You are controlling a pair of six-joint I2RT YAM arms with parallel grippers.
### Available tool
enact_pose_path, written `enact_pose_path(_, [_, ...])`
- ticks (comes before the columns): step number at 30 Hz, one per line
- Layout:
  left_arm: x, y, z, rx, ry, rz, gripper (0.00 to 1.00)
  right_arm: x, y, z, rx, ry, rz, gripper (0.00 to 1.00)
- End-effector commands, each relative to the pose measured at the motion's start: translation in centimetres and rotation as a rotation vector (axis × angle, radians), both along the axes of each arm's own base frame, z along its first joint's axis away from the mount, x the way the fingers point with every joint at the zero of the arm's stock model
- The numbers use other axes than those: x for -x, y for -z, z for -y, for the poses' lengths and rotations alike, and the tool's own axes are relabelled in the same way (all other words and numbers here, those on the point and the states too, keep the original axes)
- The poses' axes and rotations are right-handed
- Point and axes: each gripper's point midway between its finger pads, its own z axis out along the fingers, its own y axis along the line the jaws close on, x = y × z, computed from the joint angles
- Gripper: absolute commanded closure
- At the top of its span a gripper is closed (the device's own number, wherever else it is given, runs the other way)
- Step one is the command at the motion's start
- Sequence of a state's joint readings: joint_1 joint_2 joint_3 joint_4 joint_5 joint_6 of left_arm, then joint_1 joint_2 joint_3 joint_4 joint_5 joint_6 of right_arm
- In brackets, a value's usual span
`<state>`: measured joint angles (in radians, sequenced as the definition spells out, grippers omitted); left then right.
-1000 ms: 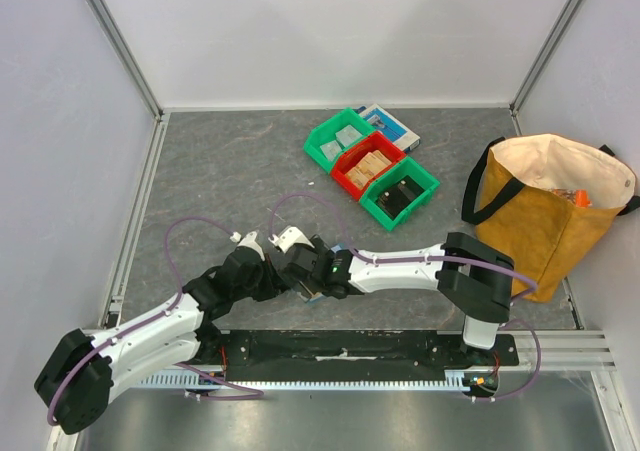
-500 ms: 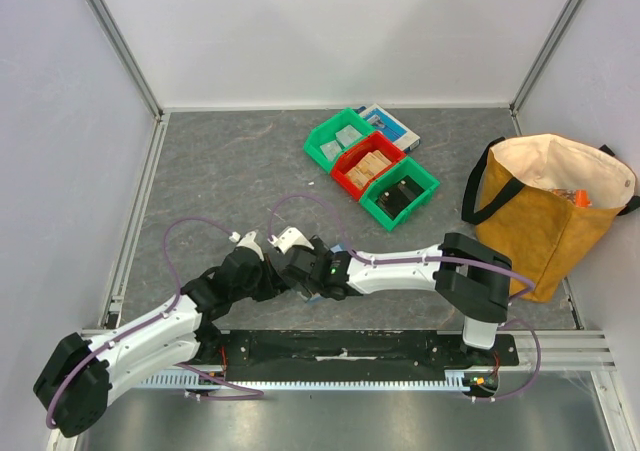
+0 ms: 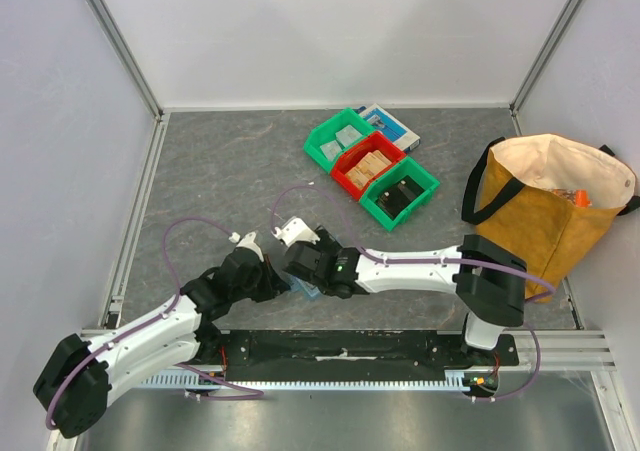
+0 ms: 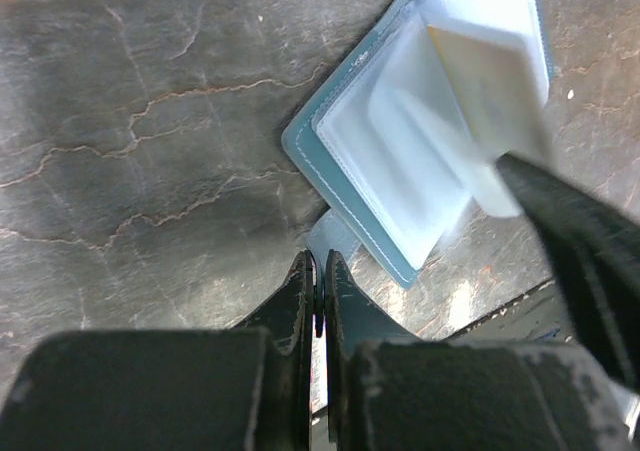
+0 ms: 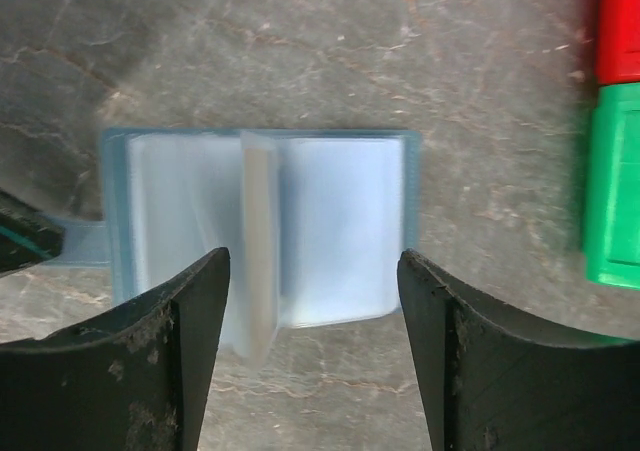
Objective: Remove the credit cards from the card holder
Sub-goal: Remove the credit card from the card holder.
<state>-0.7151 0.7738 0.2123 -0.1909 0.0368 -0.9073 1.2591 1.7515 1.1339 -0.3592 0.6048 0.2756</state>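
The slate-blue card holder (image 4: 400, 161) lies open on the table, its clear pockets facing up. One pocket leaf stands raised in the middle (image 5: 258, 241), and a pale tan credit card (image 4: 490, 91) shows in it. My left gripper (image 4: 317, 261) is shut on the holder's small tab (image 4: 335, 236) at its edge. My right gripper (image 5: 313, 271) hangs open just above the holder (image 5: 340, 231), one finger on each side of its right half, holding nothing. From above, only a corner of the holder (image 3: 308, 290) shows under the two wrists.
Three bins stand in a diagonal row at the back: green (image 3: 340, 138), red (image 3: 366, 165), green (image 3: 398, 193). A blue-and-white flat box (image 3: 392, 123) lies behind them. A tan tote bag (image 3: 550, 211) stands at the right. White walls enclose the table.
My right gripper has shifted a little away from the table's near edge and its jaws have narrowed somewhat; a corner of the holder now shows below it. The left arm has not moved.
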Motion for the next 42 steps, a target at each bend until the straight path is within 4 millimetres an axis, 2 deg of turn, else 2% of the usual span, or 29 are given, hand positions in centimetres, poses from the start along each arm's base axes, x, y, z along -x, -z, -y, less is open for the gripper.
enact_pose_path(1, [0.2,-0.7,0.1,-0.014,0.042,0.013,0.98,-2.1,-3.7,1.7,0.003,0.063,0.103,0.26])
enact_pose_path(5, [0.2,-0.5,-0.4,-0.039,0.030,0.011,0.98,-3.2,-3.4,3.3,0.004,0.099,0.088,0.27])
enact_pose_path(9, [0.1,-0.3,-1.0,-0.065,0.013,0.014,0.98,-3.6,-2.2,4.4,0.001,0.103,0.042,0.28])
enact_pose_path(15, [-0.7,-0.5,-1.4,-0.107,-0.010,0.033,0.98,-2.5,-0.7,3.4,-0.074,0.049,-0.044,0.28])
enact_pose_path(21, [-1.0,-0.6,-1.3,-0.112,-0.010,0.041,0.96,-1.5,-0.6,1.2,-0.160,-0.020,-0.107,0.29])
enact_pose_path(23, [-1.3,-0.6,-2.0,-0.147,-0.034,0.051,0.94,-1.2,-0.6,0.9,-0.182,-0.033,-0.119,0.29])
enact_pose_path(28, [-3.0,-1.0,-4.6,-0.271,-0.130,0.095,0.80,-1.4,-0.5,1.2,-0.228,-0.018,-0.153,0.32])
enact_pose_path(30, [-3.9,-2.3,-4.4,-0.267,-0.136,0.123,0.67,-1.3,-0.5,1.3,-0.284,-0.017,-0.182,0.41])
enact_pose_path(32, [-4.5,-3.5,-3.8,-0.248,-0.131,0.146,0.48,-1.2,-0.5,1.4,-0.328,-0.019,-0.214,0.48])
enact_pose_path(35, [-5.0,-5.3,-2.7,-0.208,-0.108,0.175,0.34,-1.3,-0.7,1.3,-0.398,-0.024,-0.235,0.53])
enact_pose_path(38, [-5.2,-6.9,-1.7,-0.147,-0.095,0.192,0.31,-1.4,-0.7,1.6,-0.453,-0.019,-0.258,0.60])
enact_pose_path(42, [-5.2,-9.2,0.8,0.001,-0.053,0.219,0.32,-2.0,-0.5,2.3,-0.523,-0.014,-0.286,0.71])
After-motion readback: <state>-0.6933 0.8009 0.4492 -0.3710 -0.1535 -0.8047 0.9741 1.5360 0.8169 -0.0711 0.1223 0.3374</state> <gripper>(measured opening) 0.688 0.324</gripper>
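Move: Just under the open right fingers, slightly left of midway between them, the holder's card page stands on edge, about 1 cm left, 1 cm ahead and 3 cm below that hand point; the card holder itself lies some 5 cm below. The near green tray is roughly 18 cm to the right and 13 cm ahead, the red tray 13 cm right and 19 cm ahead. From the left hand, shut on the holder's strap, the page is some 8 cm right and 3 cm ahead. Sweeping right and forward about 6 cm in a low arc, the right hand carries the upright page over to the right side, sinks, comes back left and backward some 3 cm, then edges right again, rolling its left side up and half closing above the card. The left hand drifts about 4 cm left, opens to free the strap, then rises forward. ##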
